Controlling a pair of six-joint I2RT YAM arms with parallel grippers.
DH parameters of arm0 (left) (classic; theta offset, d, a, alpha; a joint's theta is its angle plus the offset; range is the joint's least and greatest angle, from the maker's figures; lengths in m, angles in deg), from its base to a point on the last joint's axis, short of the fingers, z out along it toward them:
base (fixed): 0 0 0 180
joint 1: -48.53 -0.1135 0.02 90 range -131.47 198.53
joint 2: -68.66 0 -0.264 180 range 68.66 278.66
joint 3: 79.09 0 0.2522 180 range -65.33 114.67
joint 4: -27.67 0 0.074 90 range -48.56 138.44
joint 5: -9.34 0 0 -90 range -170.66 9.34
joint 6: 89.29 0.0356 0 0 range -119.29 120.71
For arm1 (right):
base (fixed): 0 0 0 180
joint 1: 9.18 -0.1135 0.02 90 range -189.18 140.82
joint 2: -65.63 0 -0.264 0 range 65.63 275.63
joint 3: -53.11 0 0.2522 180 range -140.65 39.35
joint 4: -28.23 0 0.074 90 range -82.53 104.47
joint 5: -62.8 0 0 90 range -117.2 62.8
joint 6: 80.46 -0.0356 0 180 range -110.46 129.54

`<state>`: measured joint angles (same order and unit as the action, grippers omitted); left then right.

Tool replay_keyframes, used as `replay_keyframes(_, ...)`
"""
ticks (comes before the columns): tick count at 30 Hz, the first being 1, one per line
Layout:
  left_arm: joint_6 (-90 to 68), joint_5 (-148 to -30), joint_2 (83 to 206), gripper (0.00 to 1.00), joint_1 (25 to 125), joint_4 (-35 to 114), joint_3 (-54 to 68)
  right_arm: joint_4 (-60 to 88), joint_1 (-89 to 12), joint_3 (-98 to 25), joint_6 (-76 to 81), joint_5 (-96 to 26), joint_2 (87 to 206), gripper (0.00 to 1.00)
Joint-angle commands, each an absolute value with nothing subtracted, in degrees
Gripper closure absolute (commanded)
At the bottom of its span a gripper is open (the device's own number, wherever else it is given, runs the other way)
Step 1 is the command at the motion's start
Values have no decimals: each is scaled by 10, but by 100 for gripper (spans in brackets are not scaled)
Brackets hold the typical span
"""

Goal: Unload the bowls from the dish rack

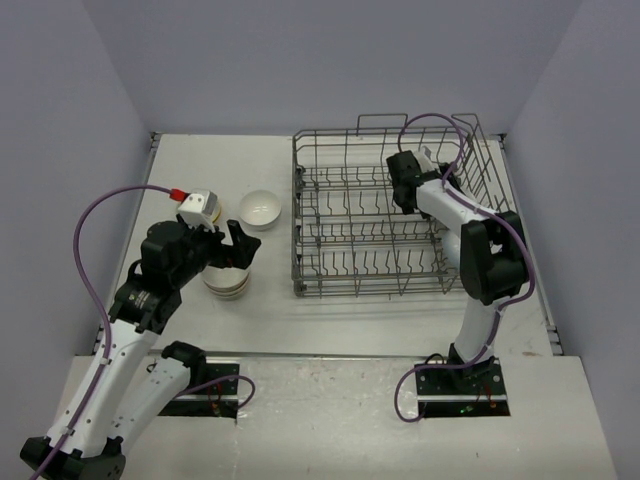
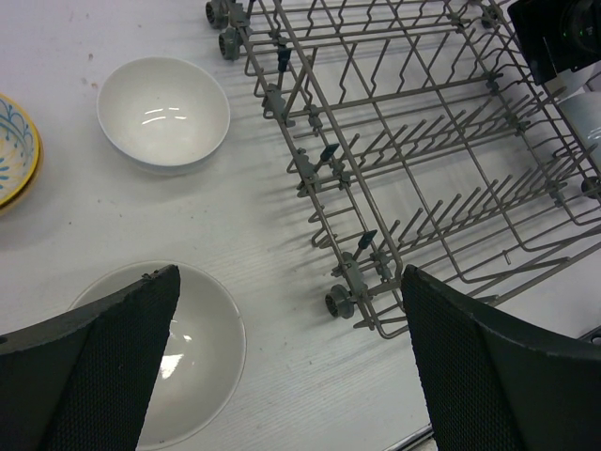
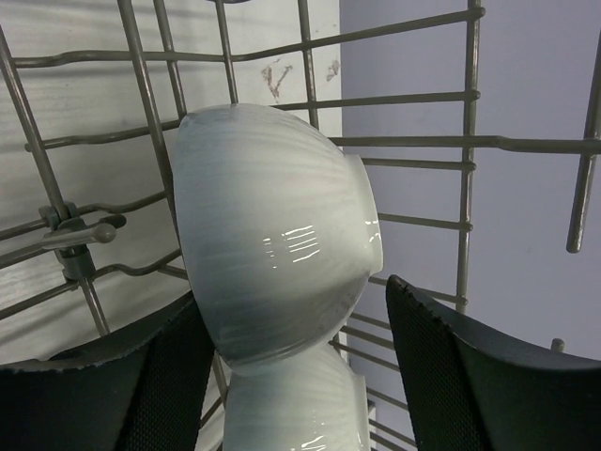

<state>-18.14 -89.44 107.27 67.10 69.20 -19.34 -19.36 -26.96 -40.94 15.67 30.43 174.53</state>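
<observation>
The grey wire dish rack [image 1: 390, 215] stands right of centre. My right gripper [image 3: 291, 301] is inside its back right corner [image 1: 405, 185], jaws open around a white bowl [image 3: 272, 254] standing on edge among the wires. The left finger [image 3: 169, 376] is right at the bowl's side. The right finger [image 3: 451, 366] stands clear of it. A second white bowl [image 3: 296, 404] sits just below. My left gripper [image 2: 291, 376] hangs open and empty above the table, left of the rack [image 2: 423, 141], over a stack of bowls [image 1: 228, 283].
A lone white bowl [image 2: 164, 113] sits upright on the table [image 1: 180, 160] left of the rack. Another white bowl [image 2: 202, 348] lies partly under my left finger. A yellow-rimmed, teal-patterned bowl [image 2: 14, 150] shows at the left edge. Grey walls enclose the table.
</observation>
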Motion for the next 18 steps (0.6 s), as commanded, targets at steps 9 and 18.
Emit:
replay_keyframes(9,-170,-908,1076,0,676,665,-200,-141,-248,-415,198,341,1724,47)
replay_keyframes(18,-169,-910,1079,0,676,663,-200,-116,-241,-413,218,342,1727,60)
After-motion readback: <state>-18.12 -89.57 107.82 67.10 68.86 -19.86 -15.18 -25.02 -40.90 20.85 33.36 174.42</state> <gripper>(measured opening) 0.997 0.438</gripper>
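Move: The farthest of the three white bowls standing on edge at the dish rack's right side has its middle about 4 cm ahead of my right hand, 1 cm to the right and 1 cm lower. The middle white bowl is some 4 cm back, 3 cm right and 2 cm below my right hand; the nearest one is about 12 cm back, 4 cm right and 2 cm below. From my left hand, the farthest bowl lies around 18 cm ahead, 41 cm right and 12 cm lower. I close my right fingers from about three-quarters open to under half, bringing them around the near side of the farthest white bowl, one inside the rim and one against its outer wall. Meanwhile I ease the hand about 2 cm to the right and a little over 1 cm up, with a slight forward shift and barely any wrist roll. ##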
